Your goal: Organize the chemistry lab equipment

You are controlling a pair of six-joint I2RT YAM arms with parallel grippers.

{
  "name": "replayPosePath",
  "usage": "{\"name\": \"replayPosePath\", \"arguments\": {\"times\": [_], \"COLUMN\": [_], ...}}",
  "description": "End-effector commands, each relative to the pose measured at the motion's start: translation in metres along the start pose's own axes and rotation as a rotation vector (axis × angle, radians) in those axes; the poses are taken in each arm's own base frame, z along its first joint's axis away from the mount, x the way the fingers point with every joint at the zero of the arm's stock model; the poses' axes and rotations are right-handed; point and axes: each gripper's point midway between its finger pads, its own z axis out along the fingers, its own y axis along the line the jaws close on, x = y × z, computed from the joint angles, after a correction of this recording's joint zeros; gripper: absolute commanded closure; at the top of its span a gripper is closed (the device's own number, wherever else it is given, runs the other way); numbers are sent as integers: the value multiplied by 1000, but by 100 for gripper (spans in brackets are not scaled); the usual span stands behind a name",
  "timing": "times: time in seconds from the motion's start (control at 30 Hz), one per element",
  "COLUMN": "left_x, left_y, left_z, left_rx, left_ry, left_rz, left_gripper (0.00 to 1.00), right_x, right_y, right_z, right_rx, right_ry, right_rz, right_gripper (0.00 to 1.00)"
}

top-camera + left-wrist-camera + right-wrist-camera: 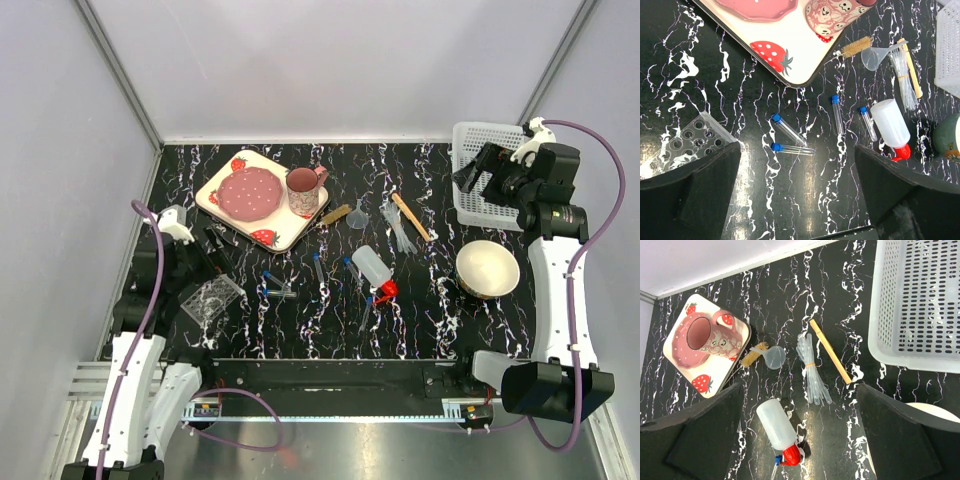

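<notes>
Several blue-capped tubes (272, 281) (789, 130) lie loose at the table's middle. The clear tube rack (211, 298) (685, 145) lies at the left. The red-capped squeeze bottle (372, 268) (891, 125) (777, 427) lies on its side. The clear funnel (359, 215) (774, 357), the banded droppers (400, 232) (812, 372), a wooden stick (410, 215) (830, 350) and a brush (335, 214) (754, 355) lie behind it. My left gripper (215, 240) (797, 200) is open and empty high by the tube rack. My right gripper (468, 175) (800, 440) is open and empty, high by the basket.
A white perforated basket (480, 180) (920, 305) stands at the back right. A cream bowl (488, 268) sits in front of it. A strawberry-print tray (285, 235) with a pink plate and mug (304, 191) is at the back left.
</notes>
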Motion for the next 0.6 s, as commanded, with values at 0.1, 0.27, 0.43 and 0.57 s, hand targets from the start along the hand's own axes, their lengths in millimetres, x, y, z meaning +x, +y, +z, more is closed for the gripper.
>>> {"name": "replayPosePath", "arguments": {"times": [0.1, 0.27, 0.43, 0.57], "left_x": [-16, -10, 0, 11], "left_y": [-21, -23, -29, -28], "left_z": [-12, -8, 0, 12], "left_rx": [77, 86, 113, 96], "left_ry": [-46, -13, 61, 131], "left_rz": [-32, -79, -126, -150], "left_gripper": [1, 1, 1, 1], "right_x": [-13, 16, 55, 89], "right_y": [30, 63, 84, 96], "right_z": [-5, -14, -17, -10], "right_rx": [-167, -450, -552, -586], "right_ry": [-19, 66, 214, 295], "right_rz": [-127, -282, -397, -520], "right_gripper": [0, 0, 0, 0]}}
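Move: The wash bottle lies about 18 cm to the right hand's left, 9 cm back and some 28 cm below. Of the right hand, the plastic pipettes are 13 cm left and 2 cm ahead, the wooden stick 10 cm left and 5 cm ahead, the bowl 9 cm right and 10 cm back. From the left hand, the horizontal tube is 12 cm right, 2 cm back, 20 cm below; the slanted tube 11 cm right, 2 cm ahead; the rack 5 cm left, 4 cm back. Towards the wash bottle, the wide-open right hand swings about 9 cm left, speeding up, and eases back some 3 cm, beginning to sink late on; its wrist turns about 35 degrees counter-clockwise. The left hand, also open, creeps about 2 cm right towards the two tubes and just starts to dip. Neither touches anything. ##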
